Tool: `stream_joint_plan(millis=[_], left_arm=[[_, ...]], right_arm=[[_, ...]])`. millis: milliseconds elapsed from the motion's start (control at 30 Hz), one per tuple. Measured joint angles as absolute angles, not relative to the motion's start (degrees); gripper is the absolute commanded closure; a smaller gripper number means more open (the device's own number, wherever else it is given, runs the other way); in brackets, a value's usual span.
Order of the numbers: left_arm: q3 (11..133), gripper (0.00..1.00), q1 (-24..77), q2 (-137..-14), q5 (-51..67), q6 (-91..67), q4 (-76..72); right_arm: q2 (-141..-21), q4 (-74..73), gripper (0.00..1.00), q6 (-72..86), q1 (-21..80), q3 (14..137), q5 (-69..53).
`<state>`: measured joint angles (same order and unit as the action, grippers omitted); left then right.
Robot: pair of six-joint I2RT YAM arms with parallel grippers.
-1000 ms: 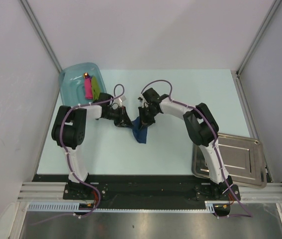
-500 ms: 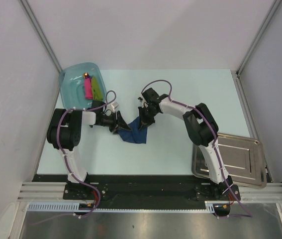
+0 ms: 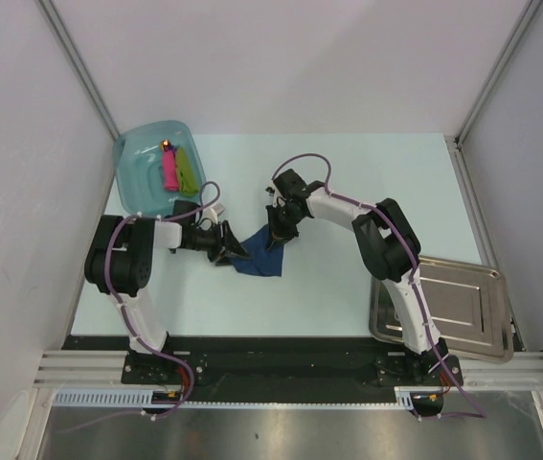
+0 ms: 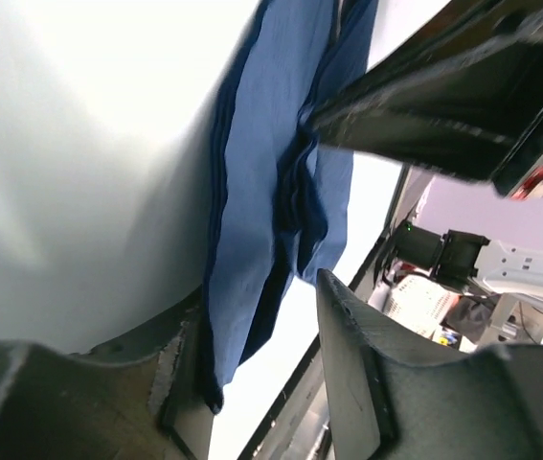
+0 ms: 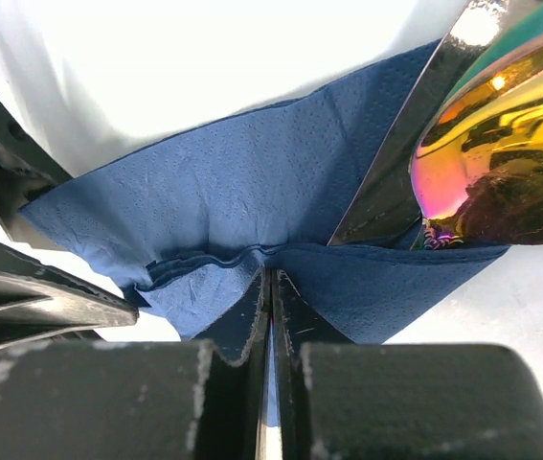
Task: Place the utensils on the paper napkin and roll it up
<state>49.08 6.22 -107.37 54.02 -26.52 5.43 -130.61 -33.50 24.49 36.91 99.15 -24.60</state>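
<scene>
The paper napkin [image 3: 258, 257] is a dark navy sheet, bunched and folded at the table's middle. My right gripper [image 3: 276, 230] is shut on the paper napkin's folded edge [image 5: 252, 192], its jaws [image 5: 271, 273] pressed together on the layers. A shiny orange-gold utensil [image 5: 501, 115] lies against the napkin just past the fingers. My left gripper [image 3: 223, 244] stands open at the napkin's left side. The blue sheet [image 4: 271, 172] hangs along one finger [image 4: 180, 383], with a gap to the other. Another small orange-gold piece [image 3: 167, 146] sits in the tub.
A pale teal tub [image 3: 135, 163] at the back left holds a pink rolled napkin and a lime-green rolled napkin. A steel tray [image 3: 463, 331] lies at the front right beside the right arm's base. Grey walls close in both sides.
My left gripper has opened, released the napkin and drawn back to the left. The napkin has spread wider and lower on the table. The right gripper keeps its hold in place.
</scene>
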Motion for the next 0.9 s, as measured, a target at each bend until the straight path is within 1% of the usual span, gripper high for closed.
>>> stream_joint_plan(millis=[67,100,133,167,267,367,467,633,900], left_arm=[[47.9,0.63,6.2,-107.0,54.1,-26.5,5.2],[47.6,0.71,6.2,-106.9,54.1,-26.6,5.1],[47.3,0.75,6.2,-106.9,54.0,-26.6,4.9],[47.2,0.82,6.2,-106.9,53.8,-26.6,4.8],[47.1,0.92,6.2,-106.8,53.5,-27.4,3.0],[47.1,0.97,6.4,-106.3,53.6,-28.3,0.8],[47.2,0.99,7.5,-104.2,54.2,-28.6,-0.2],[47.6,0.97,12.1,-102.6,55.3,-30.8,-4.3],[47.7,0.96,17.6,-106.8,55.2,-36.9,-13.0]], right_arm=[[-130.6,-33.5,0.97,24.5,36.9,99.2,-24.6],[-130.6,-33.5,0.98,24.5,36.9,99.2,-24.6],[-130.6,-33.5,0.98,24.5,36.9,99.2,-24.6],[-130.6,-33.5,0.98,24.5,36.9,99.2,-24.6],[-130.6,-33.5,0.99,24.7,36.9,99.2,-24.6],[-130.6,-33.5,1.00,24.9,36.9,99.1,-24.6],[-130.6,-33.4,1.00,24.9,36.9,99.1,-24.5],[-130.6,-33.4,1.00,25.1,36.9,99.1,-24.5],[-130.6,-33.4,1.00,25.4,36.9,99.1,-24.4]])
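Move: The paper napkin's left corner already lies between the left hand's open fingertips, at most a centimetre below the hand point. From that hand, the fold of napkin held by the right fingers is about 9 cm to the right and 4 cm ahead, the gold spoon bowl some 9 cm to the right and 10 cm ahead. From the right hand, the corner lies roughly 9 cm to its left and 4 cm back. The left fingers close and pinch the napkin's left corner, then lift about 3.5 cm while carrying the flap some 7 cm to the right towards the shut right fingertips, easing down a little at the end with a slight wrist tilt. The right hand stays in place, keeping its hold on the fold beside the spoon. ##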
